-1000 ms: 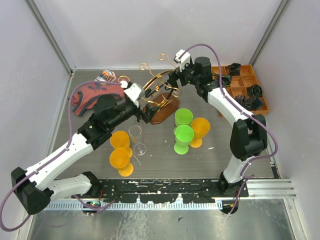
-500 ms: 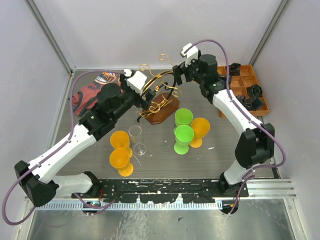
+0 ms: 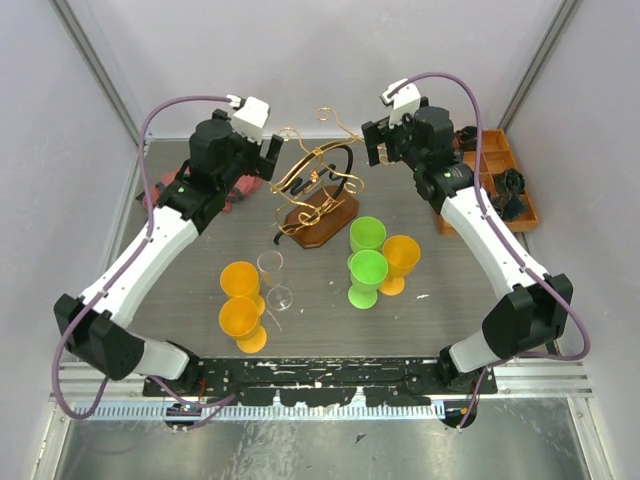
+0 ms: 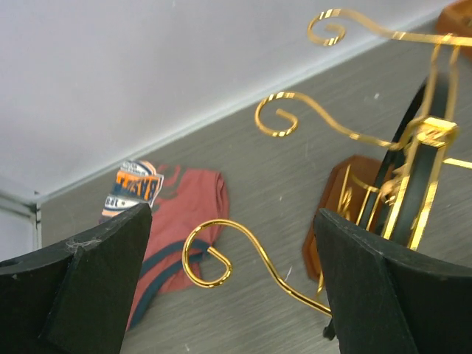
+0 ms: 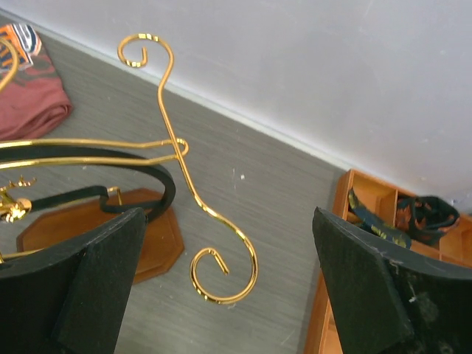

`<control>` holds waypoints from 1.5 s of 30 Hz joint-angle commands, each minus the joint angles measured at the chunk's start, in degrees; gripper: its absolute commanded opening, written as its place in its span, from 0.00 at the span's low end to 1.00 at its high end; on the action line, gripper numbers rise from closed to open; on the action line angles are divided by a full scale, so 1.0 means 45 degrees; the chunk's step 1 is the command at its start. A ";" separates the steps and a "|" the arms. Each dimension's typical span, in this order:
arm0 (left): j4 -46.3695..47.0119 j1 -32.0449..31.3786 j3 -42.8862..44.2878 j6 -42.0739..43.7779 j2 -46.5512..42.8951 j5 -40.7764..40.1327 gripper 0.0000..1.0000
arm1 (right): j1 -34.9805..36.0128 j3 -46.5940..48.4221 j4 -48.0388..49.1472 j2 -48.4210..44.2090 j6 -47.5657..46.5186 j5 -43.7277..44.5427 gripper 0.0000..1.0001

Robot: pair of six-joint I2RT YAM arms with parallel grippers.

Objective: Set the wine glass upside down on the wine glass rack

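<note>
The clear wine glass (image 3: 272,277) stands on the table beside the orange cups, well in front of both grippers. The wine glass rack (image 3: 318,192), gold scrolled wire with a black arch on a brown wooden base, stands at the middle back. My left gripper (image 3: 268,155) hovers open just left of it. In the left wrist view one gold scroll lies between the open jaws of that gripper (image 4: 232,243), untouched, with the rack's base (image 4: 335,214) behind. My right gripper (image 3: 372,146) hangs open just right of the rack. The right gripper (image 5: 228,221) has a scroll below its gap, beside the rack's base (image 5: 96,228).
Two green cups (image 3: 367,233) (image 3: 367,275) and an orange cup (image 3: 401,258) stand right of the glass, two orange cups (image 3: 240,282) (image 3: 241,320) left of it. A red cloth (image 4: 177,214) lies at the back left. A brown compartment tray (image 3: 500,175) sits at the back right.
Both grippers have drawn back and up from the rack, the left toward the back left, the right toward the right. The rack stays standing on its base.
</note>
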 commanded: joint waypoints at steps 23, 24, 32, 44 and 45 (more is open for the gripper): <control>-0.0738 0.0406 -0.0304 0.1128 0.1197 0.2203 0.98 | -0.0024 0.3648 -0.0862 0.4182 0.0143 0.1540 1.00; -0.0692 0.0356 -0.0290 0.1124 0.1266 0.2221 0.98 | -0.0011 0.3926 -0.0894 0.4543 0.0084 0.1620 1.00; -0.0047 0.0173 -0.0488 0.1163 0.1602 0.2324 0.98 | -0.0028 0.5761 -0.0631 0.5920 -0.0287 0.2334 1.00; 0.0445 -0.0471 -0.0321 0.0518 0.2023 0.2724 0.98 | -0.0185 0.7047 0.0192 0.7157 -0.0322 0.2270 1.00; 0.0415 -0.0562 -0.0282 0.0519 0.2029 0.2720 0.98 | -0.0187 0.6946 0.0275 0.7073 -0.0294 0.2182 1.00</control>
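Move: Some 10 cm to the left hand's right and 3 cm ahead, its middle about 15 cm lower, stands the turned wine glass rack; from the right hand that middle is roughly 12 cm left, 2 cm back and 15 cm down. Below the left hand, about 20 cm back, is the clear wine glass. The green cups stand about 17 cm back of the right hand and 3 cm left, nearly 28 cm below. Sinking beside the rack's ends with fingers wide open, both hands work it round counter-clockwise. The left drops about 6 cm, tipping slightly down, then creeps 5 cm right against the near end's hook wire, turning some 10 degrees clockwise; the right drives about 13 cm forward and 8 cm down, with the far end's wire coming between its fingers. ##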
